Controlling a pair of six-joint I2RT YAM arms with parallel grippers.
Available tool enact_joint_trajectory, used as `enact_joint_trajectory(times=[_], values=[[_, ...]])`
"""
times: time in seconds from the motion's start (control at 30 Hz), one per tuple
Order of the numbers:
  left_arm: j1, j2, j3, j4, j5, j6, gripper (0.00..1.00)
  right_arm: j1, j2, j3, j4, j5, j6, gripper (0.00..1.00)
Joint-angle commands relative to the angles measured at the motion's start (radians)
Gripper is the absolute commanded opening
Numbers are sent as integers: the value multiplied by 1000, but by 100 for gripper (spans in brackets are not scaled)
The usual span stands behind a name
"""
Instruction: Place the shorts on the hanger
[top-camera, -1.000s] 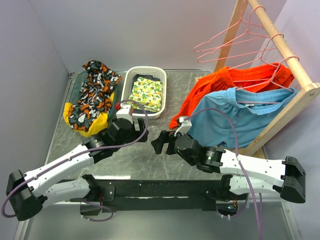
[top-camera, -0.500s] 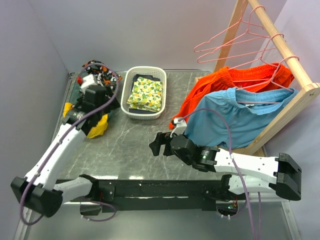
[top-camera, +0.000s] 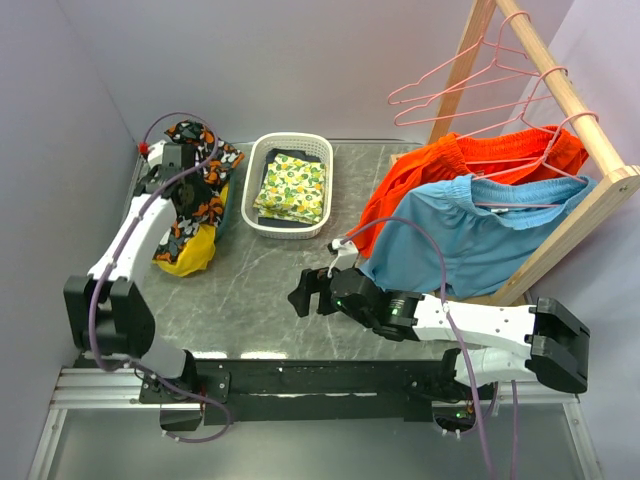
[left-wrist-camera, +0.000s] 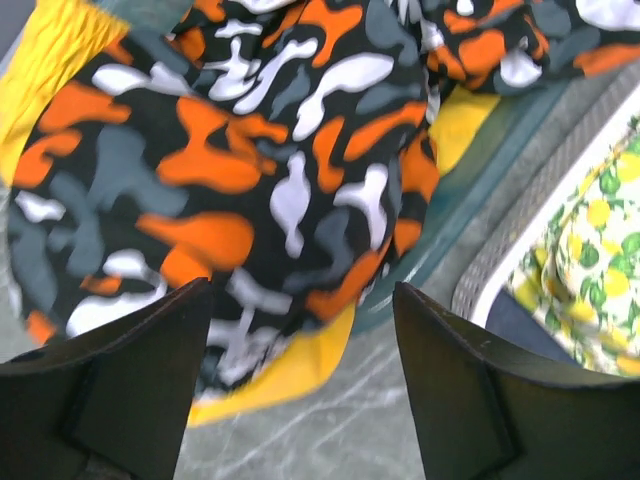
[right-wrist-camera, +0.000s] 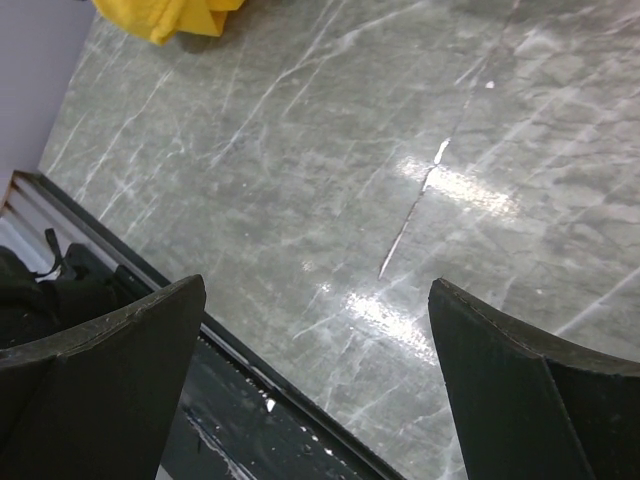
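Observation:
The camouflage shorts (top-camera: 200, 185) lie bunched on a yellow cloth at the far left of the table. They fill the left wrist view (left-wrist-camera: 250, 170). My left gripper (top-camera: 176, 178) hangs just above them, open and empty (left-wrist-camera: 300, 330), with its fingers apart over the near edge of the shorts. My right gripper (top-camera: 300, 298) is open and empty over bare table near the front middle (right-wrist-camera: 315, 320). Two empty pink hangers (top-camera: 455, 75) hang on the wooden rack at the back right.
A yellow cloth (top-camera: 190, 252) and a teal tray (left-wrist-camera: 470, 200) lie under the shorts. A white basket (top-camera: 252, 170) holds a lemon-print cloth. Plain orange shorts (top-camera: 420, 175) and light-blue shorts (top-camera: 470, 240) hang on hangers from the wooden rack (top-camera: 570, 100). The table's front edge (right-wrist-camera: 150, 270) is close under my right gripper.
My left arm has swung from the table's middle to the far left, over the camouflage shorts. My right gripper has drifted a little left and nearer. Both stay open.

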Motion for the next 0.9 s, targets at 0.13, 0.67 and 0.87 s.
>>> enact_joint_trajectory(times=[0.13, 0.67, 0.87], values=[[23, 168, 149, -28, -6, -69, 65, -9, 11, 41, 59, -51, -17, 100], [29, 199, 480, -9, -121, 53, 1, -13, 42, 119, 33, -61, -45, 100], [29, 170, 641, 122, -49, 162, 1, -24, 91, 232, -15, -44, -115, 100]])
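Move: The black-and-orange shorts lie piled right under my open left hand, their middle about 3 cm ahead, 1 cm to the right and 5 cm below. The yellow cloth sticks out beneath them, some 12 cm back, straight in line and 10 cm down; the white basket stands about 24 cm to the right, 2 cm ahead and 14 cm down. From my right hand the shorts are about 22 cm ahead, 27 cm left and slightly lower. My left hand sinks into the shorts, about 3 cm forward and 3 cm down, closes its fingers almost fully to pinch a fold, then climbs some 17 cm while carrying it about 6 cm forward, fingers tipping up roughly 20 degrees. My empty right hand, still open, drifts up and left about 3 cm each, towards the shorts. ##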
